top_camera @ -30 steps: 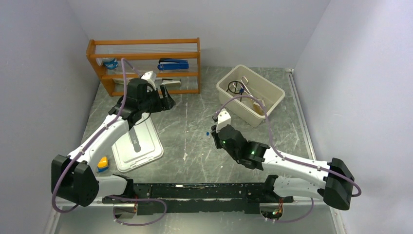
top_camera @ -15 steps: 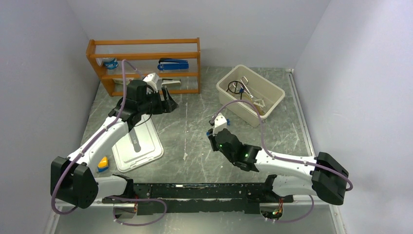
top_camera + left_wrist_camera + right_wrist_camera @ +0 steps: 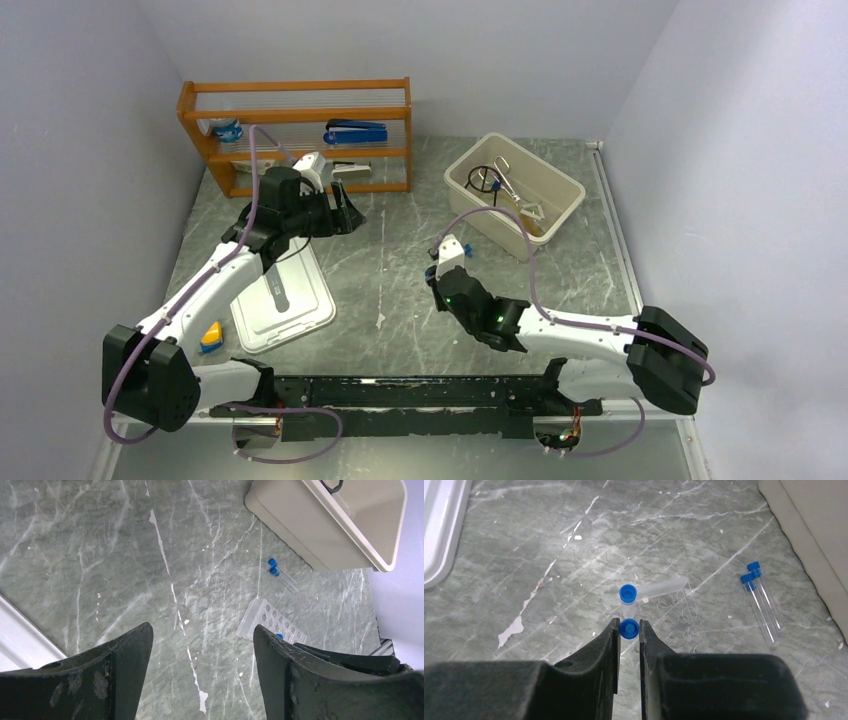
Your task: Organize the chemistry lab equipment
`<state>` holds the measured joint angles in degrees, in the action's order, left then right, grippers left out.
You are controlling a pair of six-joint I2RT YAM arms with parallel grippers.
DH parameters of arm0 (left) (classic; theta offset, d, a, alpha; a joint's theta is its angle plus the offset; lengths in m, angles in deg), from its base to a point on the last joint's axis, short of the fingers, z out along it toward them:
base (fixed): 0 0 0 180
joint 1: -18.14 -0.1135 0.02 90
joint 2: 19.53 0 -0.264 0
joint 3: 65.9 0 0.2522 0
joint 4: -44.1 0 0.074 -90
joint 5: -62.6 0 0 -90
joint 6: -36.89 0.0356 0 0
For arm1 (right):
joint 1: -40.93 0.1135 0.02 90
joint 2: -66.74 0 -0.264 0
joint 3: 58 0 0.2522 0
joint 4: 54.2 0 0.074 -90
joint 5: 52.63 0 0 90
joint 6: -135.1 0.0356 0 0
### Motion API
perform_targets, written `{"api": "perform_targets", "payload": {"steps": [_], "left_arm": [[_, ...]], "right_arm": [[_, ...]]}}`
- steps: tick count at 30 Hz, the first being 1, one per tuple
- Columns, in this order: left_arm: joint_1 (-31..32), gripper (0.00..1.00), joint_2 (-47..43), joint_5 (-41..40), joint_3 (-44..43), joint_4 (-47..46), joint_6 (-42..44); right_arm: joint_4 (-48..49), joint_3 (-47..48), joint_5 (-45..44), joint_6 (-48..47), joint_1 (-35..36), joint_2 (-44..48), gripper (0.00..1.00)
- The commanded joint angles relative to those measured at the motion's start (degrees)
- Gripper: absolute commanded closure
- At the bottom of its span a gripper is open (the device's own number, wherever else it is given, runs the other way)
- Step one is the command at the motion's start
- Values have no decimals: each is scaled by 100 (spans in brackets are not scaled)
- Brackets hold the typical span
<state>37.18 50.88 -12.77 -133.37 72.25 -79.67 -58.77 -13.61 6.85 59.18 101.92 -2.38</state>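
Observation:
In the right wrist view my right gripper (image 3: 629, 629) is shut on a blue-capped tube (image 3: 629, 628), held upright over the left edge of the clear rack (image 3: 676, 625). Another capped tube (image 3: 628, 594) stands in the rack's far left corner. Two loose capped tubes (image 3: 760, 602) lie side by side on the table to the right. My left gripper (image 3: 201, 630) hangs open above bare table, with the rack (image 3: 270, 617) just beyond its right finger. From above, the left gripper (image 3: 345, 212) is near the shelf and the right gripper (image 3: 436, 272) is mid-table.
A beige bin (image 3: 542, 162) at the back right holds a black ring (image 3: 485, 180) and metal tongs (image 3: 507, 178). An orange shelf (image 3: 300, 88) with a blue stapler (image 3: 355, 133) stands at the back left. A white tray (image 3: 290, 305) and a yellow-and-blue block (image 3: 211, 335) lie left.
The right arm has moved lower, still gripping the tube. The left gripper has barely moved.

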Motion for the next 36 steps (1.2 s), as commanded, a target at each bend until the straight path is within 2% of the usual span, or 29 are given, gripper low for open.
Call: {"api": "perform_targets", "payload": {"steps": [1,10,16,24,27,32,36], "left_arm": [[-39,23,-106,86,19,-166,68],[-42,23,-137,84,73,-187,73],[-37,23,-124,124,54,-181,107],[-39,22,-134,143,55,-191,108],[-36,21,-133,282,33,-225,166],[-39,20,-199,425,51,-245,213],[-35,20,-238,474,86,-286,211]], "right_arm": [[145,-67,-173,120,27,-104,95],[-128,95,-207,522,28,-542,85],[-151,105,-222,682,24,-659,82],[-719,342,-352,811,26,-163,54],[-712,268,248,426,-57,280,45],[-1423,560,691,478,-579,806,43],[-1814,983,1018,721,-1281,883,49]]}}
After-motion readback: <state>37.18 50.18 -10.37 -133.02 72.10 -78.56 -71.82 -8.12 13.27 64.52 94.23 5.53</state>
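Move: I hold a blue-capped tube upright in my right hand, its hole in the clear test-tube rack straight below, roughly 5 cm under my fingers. The tube already racked stands about 2 cm ahead and 1 cm left; the rack's middle is some 4 cm to the right, level, 7 cm below. Two loose tubes lie about 6 cm ahead, 8 cm right and 9 cm down. From my left hand that hole is roughly 10 cm back, 16 cm right and 14 cm below. My right hand lowers the pinched tube about 2 cm straight down into the rack beside its neighbour, pauses, then opens the fingers to a bit over half and lets go of the cap. I then lift clear, rising some 6 cm while drawing off to the right and a little forward. ##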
